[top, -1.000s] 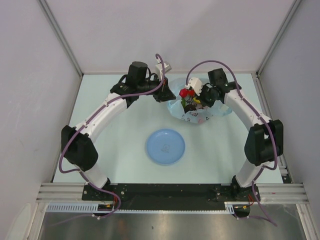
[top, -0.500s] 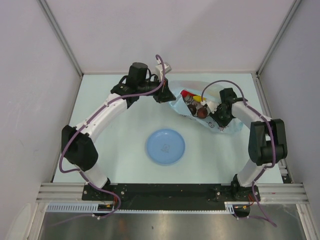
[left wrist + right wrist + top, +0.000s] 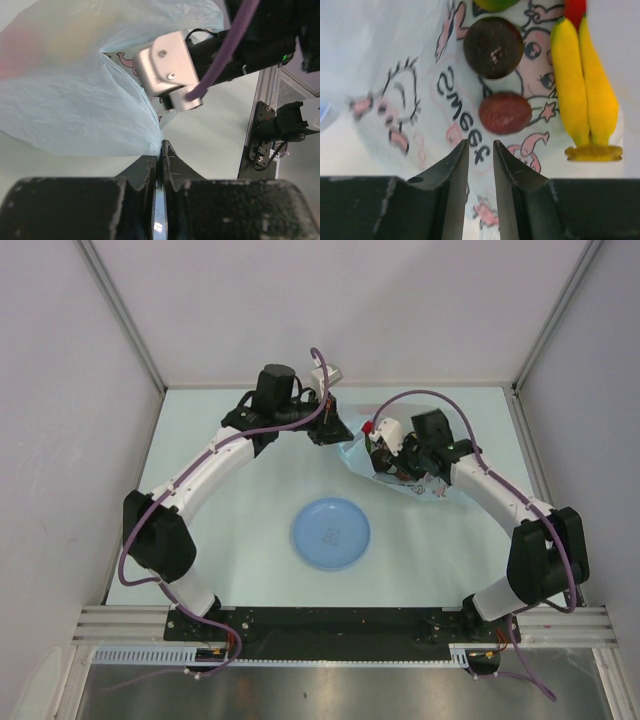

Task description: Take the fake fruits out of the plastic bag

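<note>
The plastic bag (image 3: 352, 455) lies at the back right of the table, pale blue with a cartoon print (image 3: 395, 75). My left gripper (image 3: 335, 435) is shut on the bag's thin edge (image 3: 161, 145) at its left side. Several fake fruits lie inside on the printed plastic: two joined yellow bananas (image 3: 584, 85), a dark maroon round one (image 3: 493, 47), a red-brown one (image 3: 505, 112), and slivers of green (image 3: 492, 4) and red (image 3: 575, 7). My right gripper (image 3: 481, 147) hovers over the bag's mouth (image 3: 385, 455), its jaws a little apart and empty, just short of the red-brown fruit.
A round blue plate (image 3: 330, 533) sits in the middle of the table, nearer than the bag. The enclosure's walls and frame posts (image 3: 520, 390) close off the back and sides. In the left wrist view the right arm's wrist housing (image 3: 165, 65) hangs above the bag.
The right arm shifted to the right over the bag, then came back, and its jaws parted. The bag now lies flatter and stretched rightward. The left arm kept its hold.
</note>
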You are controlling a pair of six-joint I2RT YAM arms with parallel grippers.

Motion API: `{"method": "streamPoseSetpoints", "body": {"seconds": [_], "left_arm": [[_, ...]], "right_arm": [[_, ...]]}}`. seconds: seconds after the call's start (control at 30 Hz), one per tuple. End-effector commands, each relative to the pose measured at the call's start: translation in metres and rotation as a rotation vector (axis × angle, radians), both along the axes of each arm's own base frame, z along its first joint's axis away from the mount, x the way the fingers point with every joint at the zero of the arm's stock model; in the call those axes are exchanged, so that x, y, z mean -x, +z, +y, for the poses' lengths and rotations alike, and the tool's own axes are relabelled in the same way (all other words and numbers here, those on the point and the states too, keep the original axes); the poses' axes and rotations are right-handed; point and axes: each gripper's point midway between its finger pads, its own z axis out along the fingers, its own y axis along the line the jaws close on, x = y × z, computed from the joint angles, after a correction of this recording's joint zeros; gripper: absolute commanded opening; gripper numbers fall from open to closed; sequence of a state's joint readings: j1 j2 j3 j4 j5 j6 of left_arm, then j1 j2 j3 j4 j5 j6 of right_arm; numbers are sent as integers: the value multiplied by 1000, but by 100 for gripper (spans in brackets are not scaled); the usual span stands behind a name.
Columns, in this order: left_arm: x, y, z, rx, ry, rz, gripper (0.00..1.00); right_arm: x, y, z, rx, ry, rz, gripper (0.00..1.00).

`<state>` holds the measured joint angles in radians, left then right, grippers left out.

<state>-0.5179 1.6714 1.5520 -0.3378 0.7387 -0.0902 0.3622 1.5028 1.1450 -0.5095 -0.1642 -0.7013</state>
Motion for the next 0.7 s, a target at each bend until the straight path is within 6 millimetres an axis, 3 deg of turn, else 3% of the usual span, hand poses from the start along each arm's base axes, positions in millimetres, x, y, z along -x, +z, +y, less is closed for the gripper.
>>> {"method": "streamPoseSetpoints", "body": {"seconds": [0.0, 0.07, 0.2, 0.27, 0.4, 0.67], "left_arm": [[0, 25, -7, 58, -24, -36, 10], [-1, 27, -8, 64, -25, -37, 11], [-2, 33, -8, 69, -21, -50, 11], [-1, 34, -7, 67, -20, -58, 11], [0, 31, -7, 64, -20, -53, 11], [0, 29, -9, 66, -22, -43, 12]], "right_arm": [[-47, 7, 1, -8, -195, -142, 30], [-70, 16, -15, -2, -316, -228, 30], [-93, 18, -39, -20, -451, -247, 29], [-98, 25, -53, -24, -520, -259, 29], [-95, 25, -69, -51, -646, -244, 40], [-96, 16, -82, -97, -791, -229, 60]]}}
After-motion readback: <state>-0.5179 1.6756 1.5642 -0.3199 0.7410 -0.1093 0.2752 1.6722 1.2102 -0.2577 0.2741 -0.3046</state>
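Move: My right hand is over the open bag, holding nothing. The bananas' middle lies about 12 cm ahead, 4 cm to the right and 11 cm below. The round red fruit lies 5 cm ahead and 1 cm left; the dark fruit is 9 cm ahead and 6 cm left; the red pepper is some 17 cm ahead and 7 cm left. From my left hand the bananas are roughly 14 cm ahead, 21 cm right and 26 cm below. I swing my right hand about 8 cm forward, then increasingly to my right, away from the dark fruit and towards the bananas' stem end. It dips some 2 cm and comes back up, while the wrist turns nearly 40 degrees clockwise and the fingers, a third open, spread to over half late on. My left hand stays put, still pinching the bag's rim. ##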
